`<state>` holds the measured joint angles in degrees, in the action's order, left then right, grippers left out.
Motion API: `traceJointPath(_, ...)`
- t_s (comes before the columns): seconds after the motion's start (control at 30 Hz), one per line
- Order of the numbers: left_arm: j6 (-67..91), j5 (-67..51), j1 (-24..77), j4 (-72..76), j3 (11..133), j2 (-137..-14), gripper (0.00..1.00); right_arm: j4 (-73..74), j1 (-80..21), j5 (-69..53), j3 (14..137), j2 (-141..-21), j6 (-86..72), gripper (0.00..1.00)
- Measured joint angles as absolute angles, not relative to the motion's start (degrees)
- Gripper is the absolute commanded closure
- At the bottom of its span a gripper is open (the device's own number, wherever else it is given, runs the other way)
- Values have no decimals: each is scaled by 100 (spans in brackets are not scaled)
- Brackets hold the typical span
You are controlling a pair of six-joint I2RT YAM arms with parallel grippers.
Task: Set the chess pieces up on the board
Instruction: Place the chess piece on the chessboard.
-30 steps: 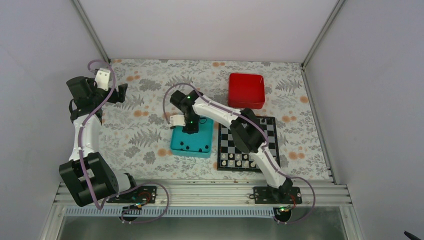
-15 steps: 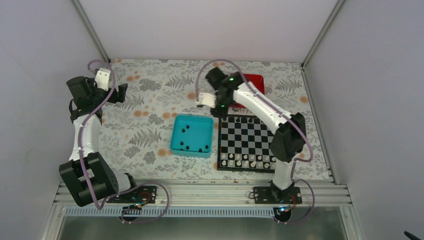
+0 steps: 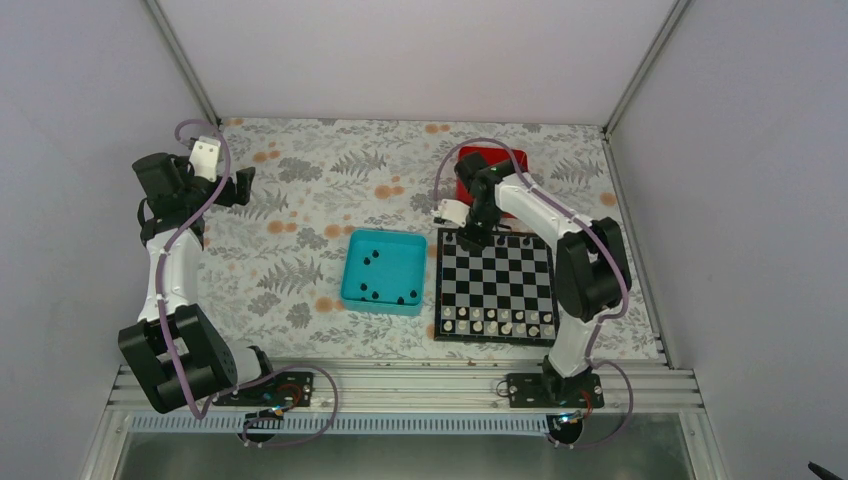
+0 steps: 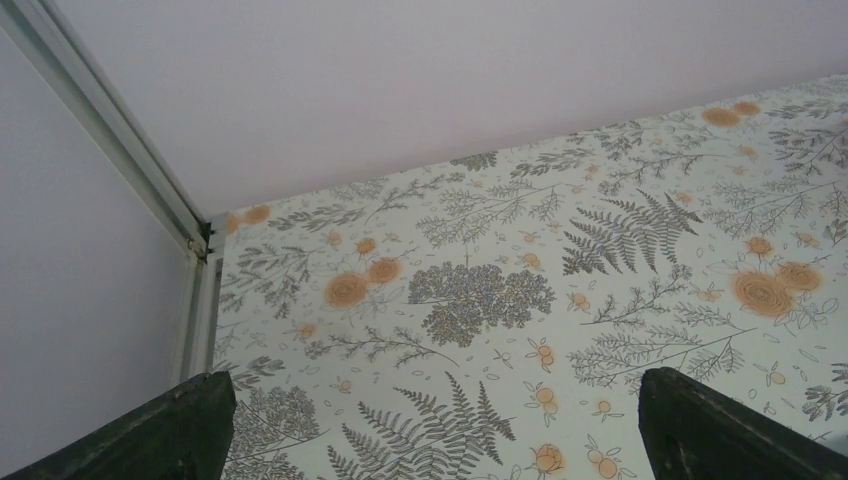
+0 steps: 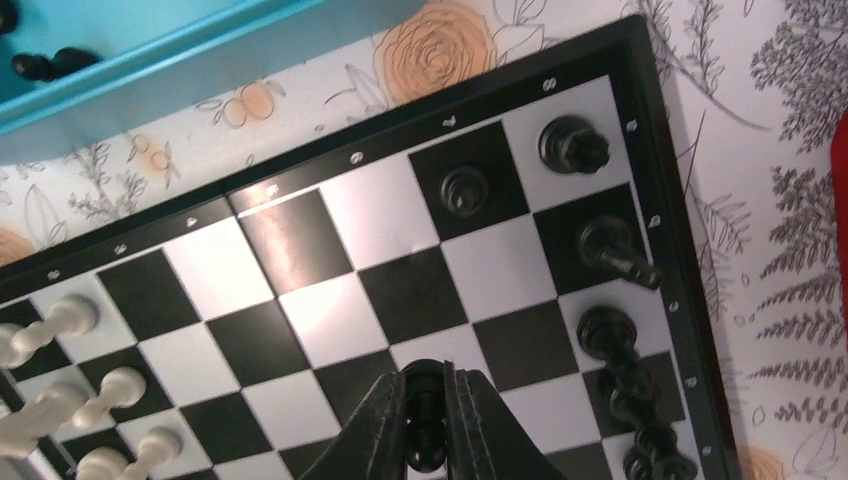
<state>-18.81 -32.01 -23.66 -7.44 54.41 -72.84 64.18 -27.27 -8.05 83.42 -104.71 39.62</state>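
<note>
The checkered board (image 3: 497, 285) lies right of centre. Several black chess pieces stand along its far edge (image 3: 500, 240); several more lie in the teal tray (image 3: 383, 271). My right gripper (image 3: 474, 238) hangs over the board's far left corner, shut on a black chess piece (image 5: 426, 420) held above the squares. The right wrist view shows several black pieces (image 5: 606, 333) along the board's border (image 5: 655, 220). My left gripper (image 3: 243, 184) is open and empty over the floral cloth at the far left; its fingertips (image 4: 190, 425) show at the wrist view's bottom corners.
A red tray (image 3: 493, 160) sits behind the board, partly hidden by the right arm. White pieces (image 3: 497, 322) line the board's near rows. Metal frame posts and walls bound the table; a rail runs along the near edge.
My right arm lifted a black piece out of the teal tray and carried it right, then down over the board's far left corner. The left arm has not moved.
</note>
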Motion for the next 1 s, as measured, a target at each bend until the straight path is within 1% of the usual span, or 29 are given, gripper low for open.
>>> traceJointPath(0.23, -1881, -3199, -2366, -746, 5441, -7284, 0, 5957, -2722, -941, 8331, -10866, 3964, 87)
traceJointPath(0.43, -1881, -3199, -2366, -744, 5441, -7284, 0, 5837, -2718, -956, 8331, -11107, 3979, 87)
traceJointPath(1.0, -1881, -3199, -2366, -744, 5441, -7286, 0, 5793, -2565, -928, 8361, -11314, 3983, 86)
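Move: The right hand still holds a black pawn. Its place, the empty second square in on the row behind the back rank, lies about 3 cm ahead, level sideways and some 8 cm below. One pawn stands 3 cm left of that square; the knight is 3 cm beyond it, with the rook 3 cm left and the bishop 3 cm right of the knight. From the idle left hand the square is roughly 48 cm right, 8 cm back and 23 cm below. Down about 5 cm and roughly 2 cm forward, the right hand brings the pinched pawn towards the empty square beside the standing pawn, just short of the knight. A swing of about a centimetre to the left early on is mostly taken back; the sinking slows to a crawl, fingers still pointing down and keeping their hold. ##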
